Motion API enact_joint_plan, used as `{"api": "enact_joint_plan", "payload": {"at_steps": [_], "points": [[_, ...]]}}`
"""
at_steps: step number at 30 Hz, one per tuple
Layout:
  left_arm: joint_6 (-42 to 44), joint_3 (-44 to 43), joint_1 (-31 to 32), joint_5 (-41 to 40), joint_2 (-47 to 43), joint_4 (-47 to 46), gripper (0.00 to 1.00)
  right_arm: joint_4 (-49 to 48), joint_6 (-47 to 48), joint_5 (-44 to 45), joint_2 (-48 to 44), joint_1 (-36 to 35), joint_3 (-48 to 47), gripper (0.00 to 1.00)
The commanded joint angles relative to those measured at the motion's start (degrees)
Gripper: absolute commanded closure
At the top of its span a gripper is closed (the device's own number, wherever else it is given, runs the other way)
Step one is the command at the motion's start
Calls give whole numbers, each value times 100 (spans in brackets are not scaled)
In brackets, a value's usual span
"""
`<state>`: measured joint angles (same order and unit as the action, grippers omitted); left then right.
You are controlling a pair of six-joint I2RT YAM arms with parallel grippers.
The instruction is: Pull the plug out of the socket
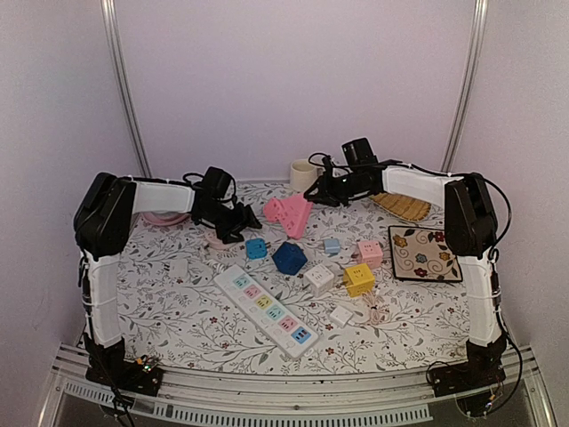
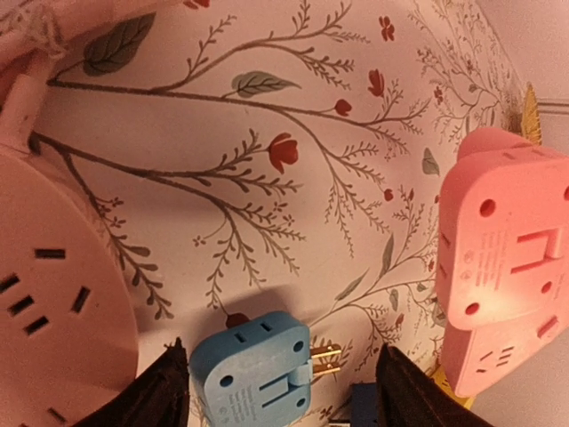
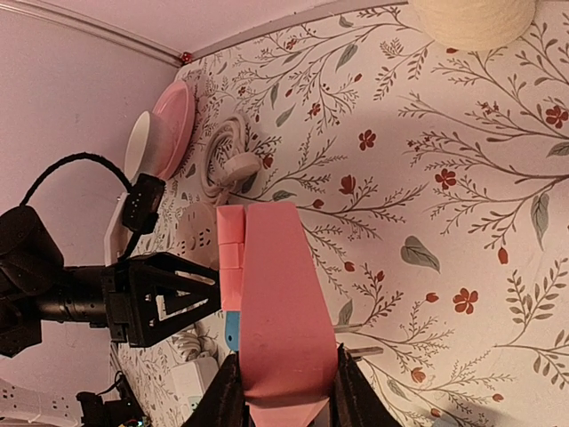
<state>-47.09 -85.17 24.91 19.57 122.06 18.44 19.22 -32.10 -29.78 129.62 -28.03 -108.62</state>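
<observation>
A large pink plug adapter sits between the fingers of my right gripper, which is shut on it. A smaller pink plug is joined to its left end. In the top view the adapter is held just off the table, left of the right gripper. My left gripper is open, with its fingers on either side of a small blue plug and not touching it. The blue plug lies loose on the cloth with its prongs free. A round pink socket lies to the left of it.
A long white power strip lies at centre front. A dark blue cube, white cube, yellow cube and pink cube sit mid-table. A cup, woven mat and floral coaster are at back right.
</observation>
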Motion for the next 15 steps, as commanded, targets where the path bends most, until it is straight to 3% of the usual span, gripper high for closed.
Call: {"api": "enact_joint_plan", "payload": {"at_steps": [1,15], "points": [[91,-170,-12,-63,-398,64,28,-261,-83,-303,-415,52,-305,96],[-1203,250,-205,1182,-825,-1872,25,-821,-666,-1157,-541,52,-337,96]]}}
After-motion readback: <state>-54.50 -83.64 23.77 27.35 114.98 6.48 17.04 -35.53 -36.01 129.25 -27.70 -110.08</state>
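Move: The left hand, just above the table, goes for the pink plug set in the raised pink socket, about 5 cm to its right, 3 cm ahead and 5 cm higher. The blue plug lies some 3 cm back, 2 cm right and 3 cm below; the dark blue socket about 6 cm back and 9 cm right, the round pink socket 6 cm left and 1 cm ahead, both low. From the right hand, the pink plug is about 8 cm left, level fore and aft, 4 cm lower. After a brief pause the left hand climbs away from the blue plug by about 9 cm, drifting a couple of centimetres forward and right, and swings its open fingers up from steeply down towards level by some 15 degrees, so that they come up facing the pink plug, still wide open. The right hand keeps its pinch on the body of the pink socket and lifts it slowly by nearly 3 cm, easing about 1 cm left towards the left hand and tipping the plug's end slightly up. ##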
